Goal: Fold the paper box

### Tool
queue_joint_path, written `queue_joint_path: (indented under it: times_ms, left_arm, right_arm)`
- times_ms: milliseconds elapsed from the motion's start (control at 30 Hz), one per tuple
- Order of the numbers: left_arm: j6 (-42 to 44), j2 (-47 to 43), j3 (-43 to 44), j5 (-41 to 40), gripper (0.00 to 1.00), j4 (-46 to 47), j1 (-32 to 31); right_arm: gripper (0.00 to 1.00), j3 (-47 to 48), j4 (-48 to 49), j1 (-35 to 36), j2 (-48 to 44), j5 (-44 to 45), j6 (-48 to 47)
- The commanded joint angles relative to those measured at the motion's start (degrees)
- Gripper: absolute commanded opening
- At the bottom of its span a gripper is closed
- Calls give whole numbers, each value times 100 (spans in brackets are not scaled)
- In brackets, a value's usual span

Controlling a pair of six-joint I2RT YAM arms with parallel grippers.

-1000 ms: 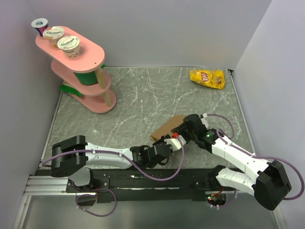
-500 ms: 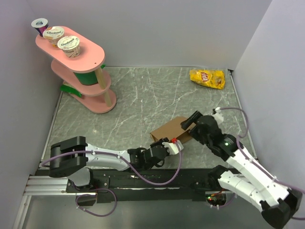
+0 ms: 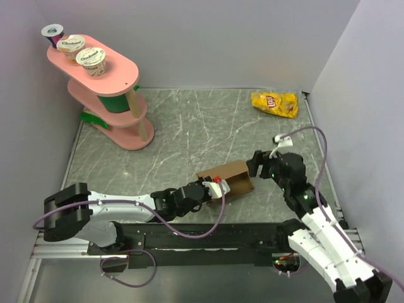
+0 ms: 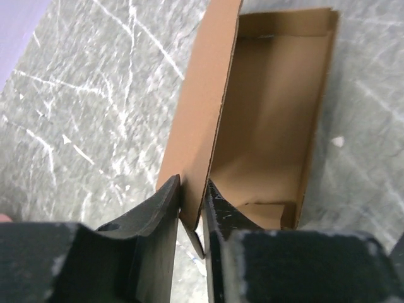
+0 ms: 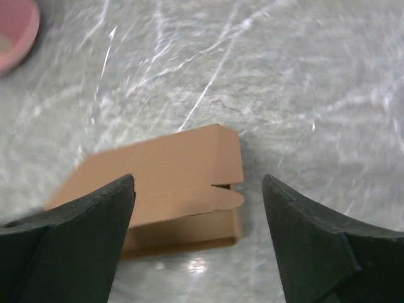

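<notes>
The paper box (image 3: 235, 173) is plain brown cardboard, partly formed, lying on the grey marble table near the front centre with its hollow open. In the left wrist view the paper box (image 4: 271, 113) shows its inside, and my left gripper (image 4: 191, 202) is shut on its left wall, one finger outside and one inside. From above, my left gripper (image 3: 211, 188) sits at the box's near-left end. My right gripper (image 3: 255, 165) hovers just right of the box, apart from it. In the right wrist view my right gripper (image 5: 199, 180) stands wide open above the paper box (image 5: 158, 177), holding nothing.
A pink tiered stand (image 3: 120, 76) with yogurt cups (image 3: 90, 58) fills the back left. A yellow chip bag (image 3: 275, 104) lies at the back right. Grey walls close in the table (image 3: 189, 126) on three sides.
My right gripper opened, let go of the box and drew back to the right. My left arm drew back a little to the left, and the box now lies with its hollow open.
</notes>
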Motion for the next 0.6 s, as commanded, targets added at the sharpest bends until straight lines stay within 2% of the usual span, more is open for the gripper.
queue_joint_path:
  times_ms: [0, 67, 200, 367, 533, 567]
  left_arm:
    - [94, -85, 85, 298, 1, -519, 103]
    - [42, -24, 146, 299, 1, -703, 111]
    - [-28, -67, 85, 281, 1, -766, 112]
    - [-81, -76, 41, 378, 1, -783, 129]
    - [-90, -119, 41, 263, 1, -950, 235]
    - [-90, -155, 23, 272, 1, -950, 252]
  right_arm:
    - [76, -654, 1244, -10, -858, -1054, -1536]
    - [72, -987, 1675, -1, -1272, -1188, -1722]
    - [69, -998, 1519, 34, -1668, -847, -1889]
    - [64, -480, 483, 218, -1203, -5, -2206]
    - [63, -225, -203, 421, -1202, 288, -2565]
    - [63, -102, -579, 412, -1255, 314, -2653]
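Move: The lid's near-left corner already sits between the left fingertips, practically at the hand point. From there the middle of the lid is some 6 cm to the right and 3 cm farther out, and the open box body lies about 8 cm right, 1 cm back and 5 cm below. From the empty right hand, the lid's right end is about 3 cm to the left, 1 cm back and 6 cm lower; that pinched corner lies roughly 14 cm left, 6 cm back and 6 cm down. The left hand shuts its slightly open fingers on the lid's near-left corner, the panel now pinched between the tips, settling less than 1 cm left and down before holding still. Meanwhile the right hand, clear of the cardboard, backs about 2 cm away from the lid's right end, rising some 2.5 cm and then sinking half of that again, while its fingers tip up about 20 degrees, turn slightly counter-clockwise, roll left side down and close partway from nearly full opening. ##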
